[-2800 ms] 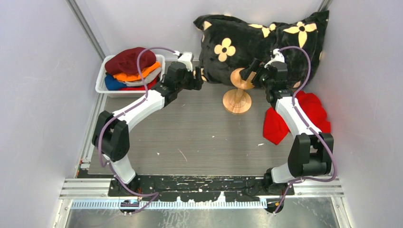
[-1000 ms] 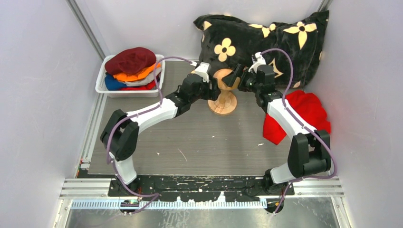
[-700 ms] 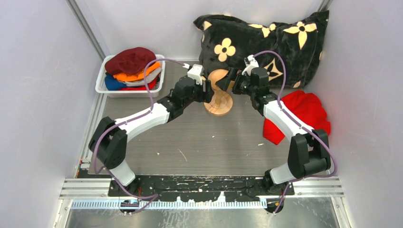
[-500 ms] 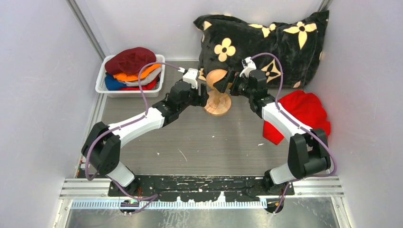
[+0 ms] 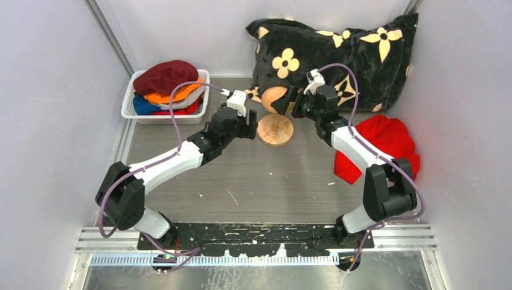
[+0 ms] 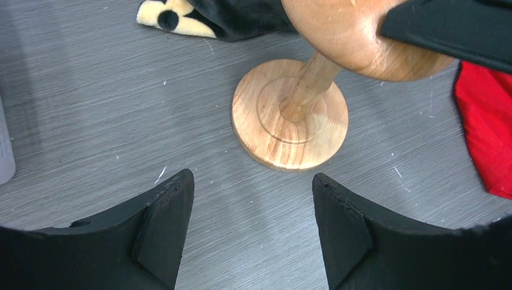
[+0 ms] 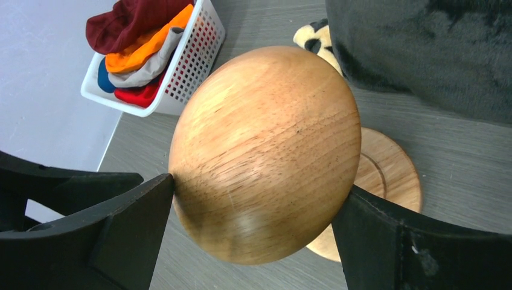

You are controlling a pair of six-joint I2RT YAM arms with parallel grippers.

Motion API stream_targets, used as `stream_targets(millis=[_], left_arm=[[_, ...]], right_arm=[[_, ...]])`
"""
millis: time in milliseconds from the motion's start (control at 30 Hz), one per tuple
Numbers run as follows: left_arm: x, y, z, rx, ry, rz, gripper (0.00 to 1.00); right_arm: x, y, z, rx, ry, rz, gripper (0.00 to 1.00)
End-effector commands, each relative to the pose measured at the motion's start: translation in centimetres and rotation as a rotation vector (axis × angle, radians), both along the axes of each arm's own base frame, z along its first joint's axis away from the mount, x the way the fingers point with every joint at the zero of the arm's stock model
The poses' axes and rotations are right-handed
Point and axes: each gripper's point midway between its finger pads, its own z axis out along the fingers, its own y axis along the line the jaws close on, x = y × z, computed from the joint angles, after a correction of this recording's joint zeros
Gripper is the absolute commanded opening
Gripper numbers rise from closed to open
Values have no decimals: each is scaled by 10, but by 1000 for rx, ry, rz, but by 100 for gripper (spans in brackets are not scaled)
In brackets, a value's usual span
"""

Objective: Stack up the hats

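Observation:
The hats lie piled in a white basket (image 5: 128, 109) at the back left: maroon hat (image 5: 164, 75) on top, then orange hat (image 5: 181, 93), pale grey, blue and red under it. They also show in the right wrist view, maroon hat (image 7: 130, 21) uppermost. A wooden hat stand (image 5: 275, 130) stands mid-table. My right gripper (image 5: 279, 101) is open around its round dome (image 7: 265, 151), one finger touching each side. My left gripper (image 6: 250, 181) hangs open and empty over the table, just short of the stand's base (image 6: 290, 121).
A black pillow (image 5: 338, 48) with cream flowers leans against the back wall, right behind the stand. A bright red cloth bundle (image 5: 389, 142) lies at the right beside my right arm. Walls close in on both sides.
The right gripper has moved the stand leftward by its dome. The left gripper has drawn back from the stand's stem toward the left and stays open.

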Motion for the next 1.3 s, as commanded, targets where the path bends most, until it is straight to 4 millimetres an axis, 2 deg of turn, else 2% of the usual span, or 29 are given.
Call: stream_targets(millis=[0, 200, 367, 600, 967, 1167, 1200, 1267], left_arm=[[0, 9, 26, -1, -65, 26, 72], [-1, 16, 28, 6, -70, 43, 72], [-1, 22, 26, 23, -71, 59, 72], [-2, 31, 19, 26, -67, 82, 72], [-9, 49, 15, 31, -68, 116, 72], [-19, 63, 16, 32, -75, 140, 72], [-23, 67, 25, 19, -91, 145, 72], [-27, 73, 27, 21, -93, 155, 72]], right_arm=[[21, 5, 47, 12, -141, 17, 100], [35, 7, 46, -1, -145, 17, 100], [34, 13, 47, 23, -149, 53, 100], [18, 27, 48, 49, -151, 106, 100], [-23, 67, 50, 52, -150, 191, 100], [-47, 81, 50, 50, -151, 221, 100], [-51, 83, 49, 48, -150, 224, 100], [-58, 86, 48, 46, -149, 233, 100]])
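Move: Right at the open right fingers sits the wooden stand's round head, about 4 cm left and 1 cm ahead, roughly level with them. From that hand the basket of hats stands some 40 cm left and 11 cm ahead, the red hat lies about 34 cm right and 6 cm back, both well below, and the pillow is 16 cm right and 12 cm ahead. From the left hand the same head is about 7 cm right and 6 cm ahead. Shoving the stand sideways, the open right hand edges forward a couple of centimetres along its head, then sweeps left about 8 cm, coming back some 7 cm and turning roughly 13 degrees counter-clockwise, one finger still against the head. The open left hand gives way in front of it, drifting about 5 cm left and slightly back, after a small dip. ##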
